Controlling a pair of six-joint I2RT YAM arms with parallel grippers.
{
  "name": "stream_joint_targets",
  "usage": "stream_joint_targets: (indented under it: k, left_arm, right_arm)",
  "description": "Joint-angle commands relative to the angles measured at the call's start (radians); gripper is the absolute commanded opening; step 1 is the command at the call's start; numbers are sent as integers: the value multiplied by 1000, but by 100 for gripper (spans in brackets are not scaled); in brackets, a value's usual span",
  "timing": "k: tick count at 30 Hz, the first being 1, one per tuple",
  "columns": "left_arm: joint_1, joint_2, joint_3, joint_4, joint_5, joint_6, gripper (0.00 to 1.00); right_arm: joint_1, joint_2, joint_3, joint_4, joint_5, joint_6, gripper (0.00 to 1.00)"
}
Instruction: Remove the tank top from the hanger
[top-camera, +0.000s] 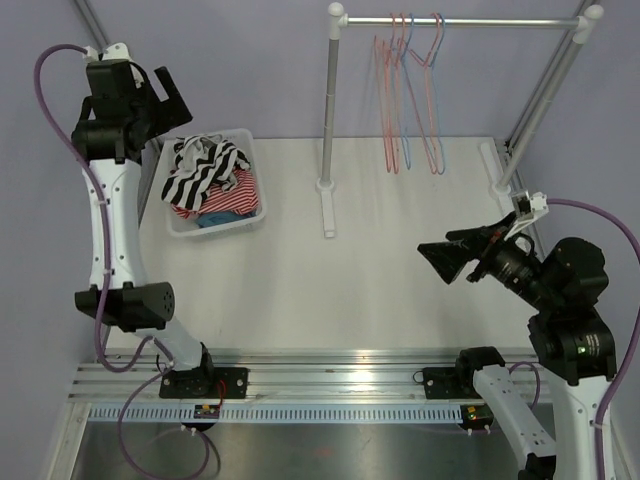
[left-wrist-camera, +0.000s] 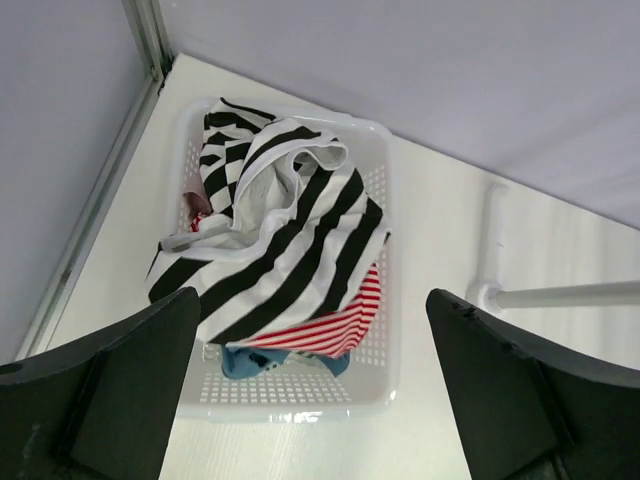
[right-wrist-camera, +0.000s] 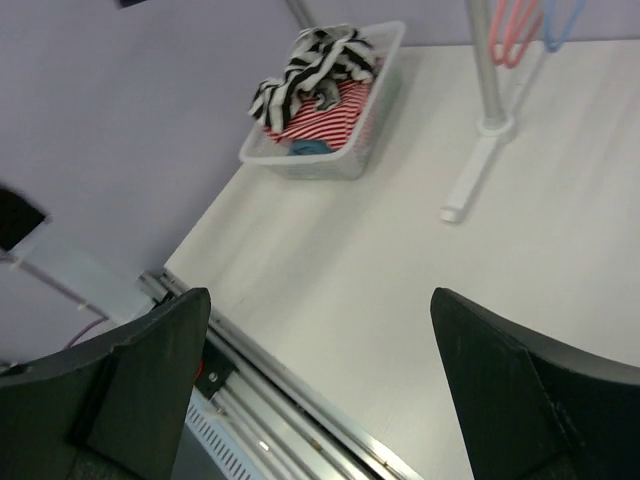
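A black-and-white striped tank top (top-camera: 208, 167) lies crumpled on top of other clothes in a white basket (top-camera: 250, 218) at the back left; it also shows in the left wrist view (left-wrist-camera: 270, 235) and in the right wrist view (right-wrist-camera: 315, 65). Bare red and blue hangers (top-camera: 410, 95) hang on the rail (top-camera: 465, 21) at the back. My left gripper (top-camera: 172, 95) is open and empty, held high above the basket (left-wrist-camera: 300, 395). My right gripper (top-camera: 440, 258) is open and empty, above the table's right side.
Red-striped (left-wrist-camera: 335, 320) and blue clothes (left-wrist-camera: 245, 362) lie under the tank top. The rack's white post (top-camera: 327, 120) and its foot (top-camera: 328, 210) stand at the table's middle back; a second post (top-camera: 540, 100) stands at the right. A metal rail (top-camera: 330, 375) runs along the near edge.
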Motion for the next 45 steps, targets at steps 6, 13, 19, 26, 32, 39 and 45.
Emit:
stream_joint_targets:
  k: [6,13,19,26,32,39,45]
  left_arm:
    - [-68,-446,-400,105,-1,79,99]
    - [-220,-784,-768,103,-156,86,99]
    - [-314,-983,-1075,109,-274,72,99]
    - [-371,-1148,-1247,80,-238,58,99]
    - [-389,-1287,-1281,85,-262,98,99]
    - [-391,-1306,-1266,66,-235,96,99]
    - [-391,-1318,-1269,71,-233,98,99]
  right_arm:
    - [3,169,170,-222,543,-152,99]
    - [3,271,216,-286,779,-235,99]
    - [3,251,196,-299,763,-263,99]
    - [4,164,147,-291,734,-291,99]
    - [4,113,119,-302,723,-308,100]
    - [4,85,72,-280,691,-325,100]
    - [4,42,3,-237,690,-343,100]
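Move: Below the open left hand, the black-and-white tank top lies about 9 cm ahead, 4 cm left and 30 cm down. The basket's middle is some 4 cm nearer the robot and 2 cm right of that top; the red-striped top is 6 cm nearer and 6 cm right of it. From the right hand, empty too, the black-and-white top is roughly 40 cm ahead, 60 cm left and 30 cm down. Backing away from the filled basket with open fingers, the left hand draws about 28 cm towards its base, rising slightly, then sinking to 12 cm below its start. Meanwhile the right hand, also open and empty, swings some 12 cm right and turns about 35 degrees clockwise to face out over the bare table, reaching forward then partly back, and sinks. ##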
